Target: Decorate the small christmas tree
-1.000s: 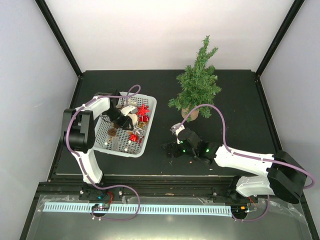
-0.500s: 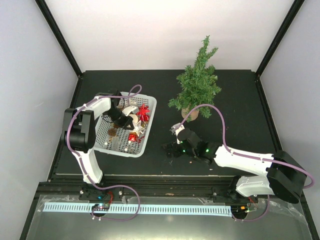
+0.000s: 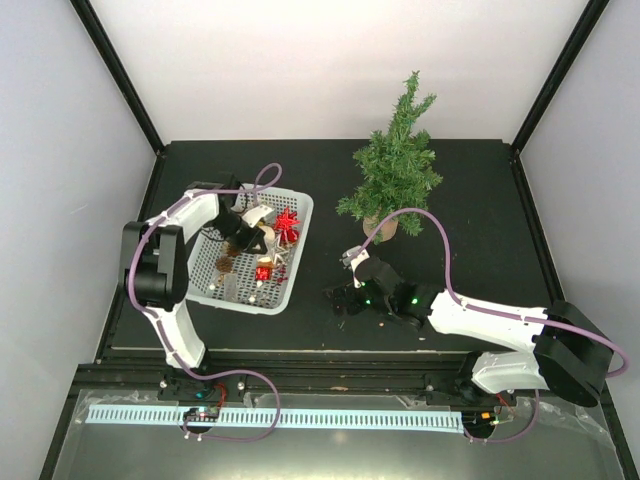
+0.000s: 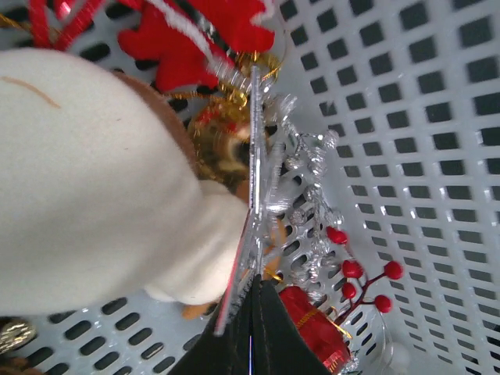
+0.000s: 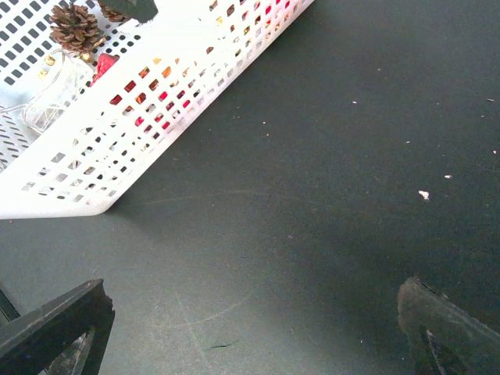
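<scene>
The small christmas tree (image 3: 393, 170) stands upright on its tan base (image 3: 381, 228) at the back of the table, right of centre. My left gripper (image 3: 252, 240) is down inside the white basket (image 3: 298, 245). In the left wrist view the left gripper (image 4: 256, 280) is shut on the edge of a thin silver glitter ornament (image 4: 254, 156), which stands edge-on beside a white plush ornament (image 4: 94, 187). My right gripper (image 3: 340, 298) hovers low over the dark table between basket and tree. It shows wide open in the right wrist view (image 5: 254, 312), with nothing between its fingers (image 5: 55, 328).
The basket (image 4: 422, 156) also holds a red gift box (image 4: 312, 340), a red berry sprig (image 4: 363, 273) and a red felt piece (image 4: 203, 31). A pine cone (image 5: 76, 27) lies in the basket (image 5: 141, 133). Black frame posts and white walls ring the table.
My left gripper has closed in the basket, taking the silver ornament, and the ornaments around it have shifted slightly. The right arm has not moved.
</scene>
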Robot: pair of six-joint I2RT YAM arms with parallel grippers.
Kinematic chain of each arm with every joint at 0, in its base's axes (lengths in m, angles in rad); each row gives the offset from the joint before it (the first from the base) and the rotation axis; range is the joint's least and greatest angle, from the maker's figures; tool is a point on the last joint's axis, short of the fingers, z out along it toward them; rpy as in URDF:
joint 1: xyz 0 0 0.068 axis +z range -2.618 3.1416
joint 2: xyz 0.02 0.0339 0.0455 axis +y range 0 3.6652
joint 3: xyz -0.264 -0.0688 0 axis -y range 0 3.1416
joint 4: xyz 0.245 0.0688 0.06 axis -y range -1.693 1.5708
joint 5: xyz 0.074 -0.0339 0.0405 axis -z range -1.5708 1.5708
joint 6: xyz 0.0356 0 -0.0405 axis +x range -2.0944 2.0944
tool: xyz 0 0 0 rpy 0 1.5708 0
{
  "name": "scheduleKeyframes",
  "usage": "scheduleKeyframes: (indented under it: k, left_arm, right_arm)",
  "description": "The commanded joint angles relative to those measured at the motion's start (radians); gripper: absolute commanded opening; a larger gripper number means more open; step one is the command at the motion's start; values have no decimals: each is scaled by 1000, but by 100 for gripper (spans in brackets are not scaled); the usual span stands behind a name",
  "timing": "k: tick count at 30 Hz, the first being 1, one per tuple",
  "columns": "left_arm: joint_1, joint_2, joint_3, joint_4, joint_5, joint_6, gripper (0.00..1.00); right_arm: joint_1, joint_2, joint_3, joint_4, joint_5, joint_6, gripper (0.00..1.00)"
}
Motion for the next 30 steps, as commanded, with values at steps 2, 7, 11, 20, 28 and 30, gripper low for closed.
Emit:
scheduleKeyframes:
  k: [2, 7, 11, 20, 28, 30]
  left_arm:
    - [16, -88, 72, -13, -36, 11, 2]
    - [27, -134, 103, -45, -44, 26, 2]
    - [34, -179, 103, -70, -43, 42, 2]
    - [44, -281, 77, -147, -46, 103, 2]
    - [44, -390, 73, -211, -29, 120, 2]
    - [44, -418, 80, -235, -18, 122, 2]
  right_arm:
    - [-5, 11, 1, 26, -3, -11, 100]
    - [-5, 11, 3, 23, -1, -12, 100]
    - [-5, 10, 5, 19, 0, -12, 100]
    - [-5, -15, 17, -10, -1, -14, 100]
    - [-2, -110, -28, 30, -123, -74, 98]
    - [-2, -129, -18, 11, -122, -79, 97]
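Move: The small christmas tree, where the silver star already pinched in the left hand is to go, stands about 24 cm to that hand's right and 4 cm farther out, its middle some 13 cm higher. Around the left hand in the basket, the white plush figure lies about 3 cm ahead, the red star 6 cm ahead and 4 cm right, and the red gift 4 cm back. From the right hand the tree is roughly 13 cm ahead, 9 cm right and 8 cm up. The silver star, kept in the left hand's shut fingers, is drawn up from among the ornaments by about 12 cm, first slanting forward a couple of centimetres, then back by some 4 cm and slightly left, while the wrist swings the fingertips forward nearly 20 degrees. Late on, the empty, open right hand starts to rise and draw back, about 2 cm. ##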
